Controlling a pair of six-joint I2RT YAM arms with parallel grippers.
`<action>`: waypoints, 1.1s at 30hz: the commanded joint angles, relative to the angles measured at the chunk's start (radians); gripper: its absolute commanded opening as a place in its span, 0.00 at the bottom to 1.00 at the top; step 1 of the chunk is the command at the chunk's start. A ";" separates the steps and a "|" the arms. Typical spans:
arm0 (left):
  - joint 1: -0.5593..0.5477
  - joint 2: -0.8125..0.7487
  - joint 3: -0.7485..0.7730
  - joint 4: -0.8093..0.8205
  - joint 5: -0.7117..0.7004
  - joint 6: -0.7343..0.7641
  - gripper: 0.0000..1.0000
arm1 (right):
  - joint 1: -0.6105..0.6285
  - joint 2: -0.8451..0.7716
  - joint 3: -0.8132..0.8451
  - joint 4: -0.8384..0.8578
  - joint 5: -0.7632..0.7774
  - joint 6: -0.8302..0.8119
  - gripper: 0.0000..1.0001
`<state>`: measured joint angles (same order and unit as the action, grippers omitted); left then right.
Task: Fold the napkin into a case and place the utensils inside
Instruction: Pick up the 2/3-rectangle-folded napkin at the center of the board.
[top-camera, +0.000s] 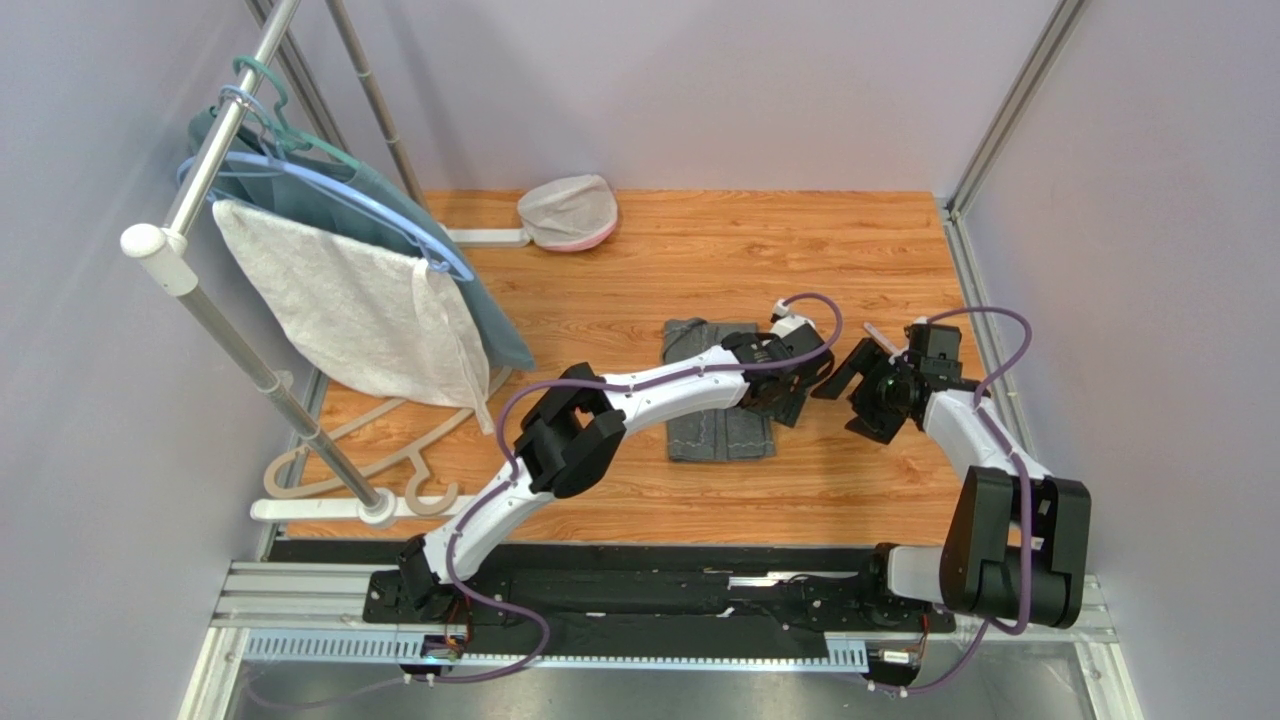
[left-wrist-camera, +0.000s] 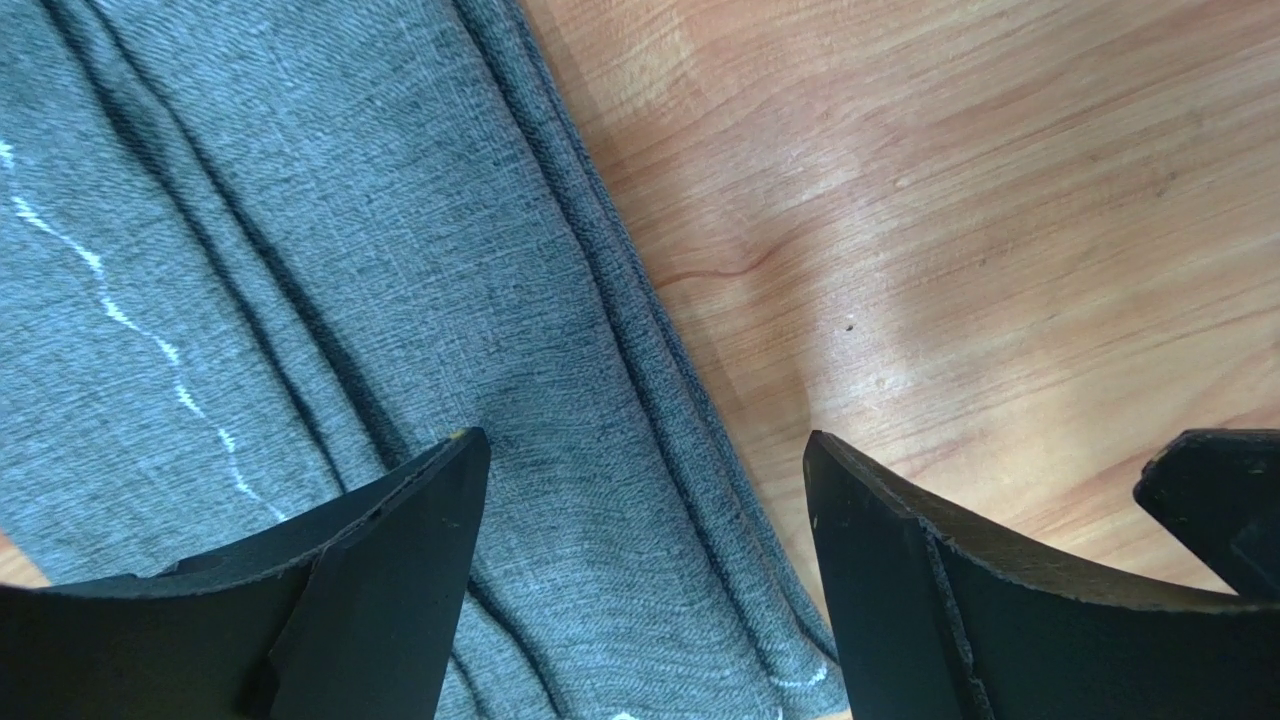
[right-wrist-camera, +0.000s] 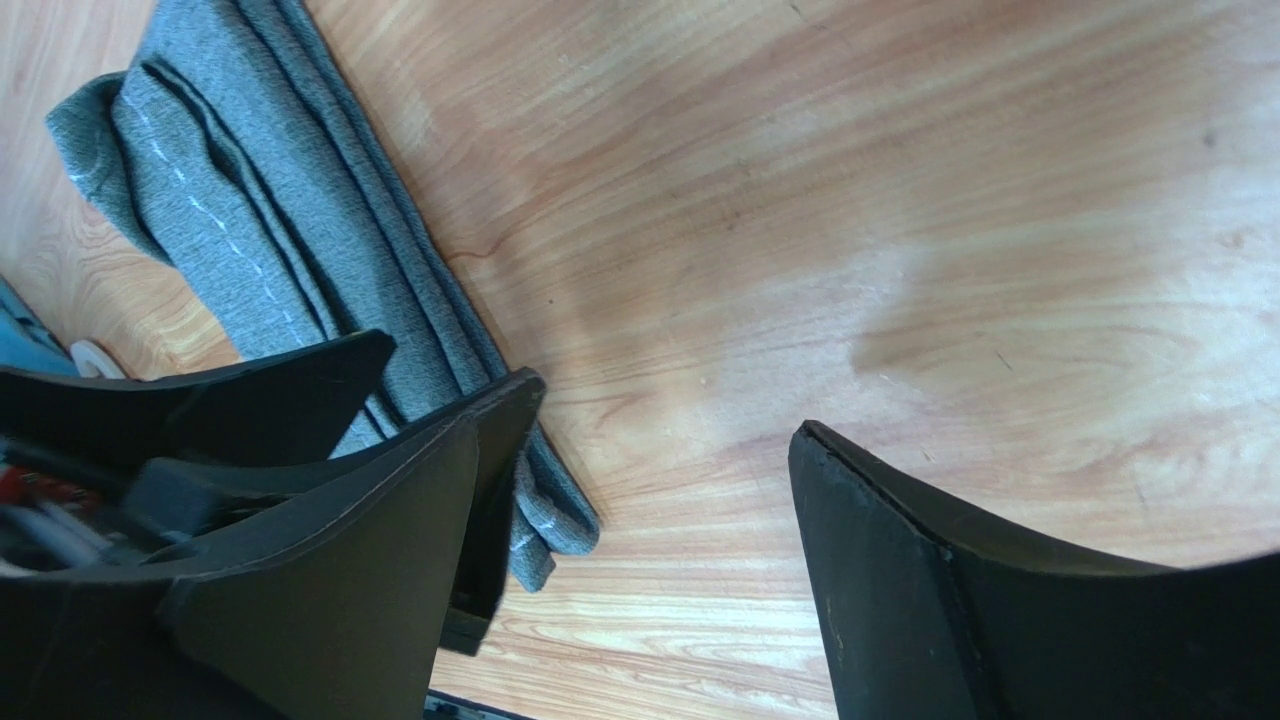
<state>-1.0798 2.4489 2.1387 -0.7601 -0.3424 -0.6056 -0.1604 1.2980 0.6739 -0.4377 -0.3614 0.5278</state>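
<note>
The napkin (top-camera: 714, 398) lies folded into a narrow dark grey strip on the wooden table (top-camera: 842, 255), its pale stitched line showing. My left gripper (top-camera: 793, 378) hovers over the strip's right edge. In the left wrist view its jaws (left-wrist-camera: 643, 450) stand wide apart over the cloth (left-wrist-camera: 301, 225), gripping nothing. My right gripper (top-camera: 851, 393) is just right of it, over bare wood. In the right wrist view it (right-wrist-camera: 658, 420) is open and empty, with the napkin (right-wrist-camera: 256, 195) to its left. A pale pinkish utensil handle shows just behind my right gripper in the top view.
A metal rack (top-camera: 226, 135) at the left carries a white towel (top-camera: 353, 308) and a teal garment (top-camera: 481, 300) on hangers. Beige hangers (top-camera: 376, 450) lie below it. A white and pink cap-like item (top-camera: 568, 210) sits at the back. Grey walls enclose the table.
</note>
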 joint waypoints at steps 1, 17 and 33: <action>-0.005 0.024 0.047 -0.024 0.023 -0.031 0.83 | -0.005 0.021 0.000 0.083 -0.043 0.001 0.80; 0.047 -0.208 -0.247 0.142 0.157 0.000 0.21 | 0.067 0.221 0.122 0.229 -0.223 0.034 0.82; 0.081 -0.281 -0.336 0.185 0.253 -0.011 0.02 | 0.215 0.464 0.210 0.393 -0.264 0.123 0.74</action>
<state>-1.0046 2.2478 1.8107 -0.6083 -0.1307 -0.6079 0.0101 1.7245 0.8581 -0.1310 -0.6125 0.6182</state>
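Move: The left hand is wide open astride the folded napkin's right edge, which lies right under its fingertips, roughly 2 cm down; the napkin's middle is about 7 cm to its left and 2 cm ahead. From the right hand that edge is about 9 cm to the left and level fore and aft, the napkin's middle some 16 cm left and 3 cm ahead, both about 4 cm below. The utensils lie roughly 10 cm to its right and 6 cm ahead, half hidden. The left hand shuts its fingers from wide open on the napkin's right edge, pinching a fold of the layers, and from about halfway through the closing eases some 3 cm left and a little back, staying close over the board. The right hand, fingers kept wide, swings about 9 cm left and 7 cm forward, sinking slightly at the end and rolling about 20 degrees with its left side rising and turning counter-clockwise, to come astride the same edge just beyond the left hand's pinch. ##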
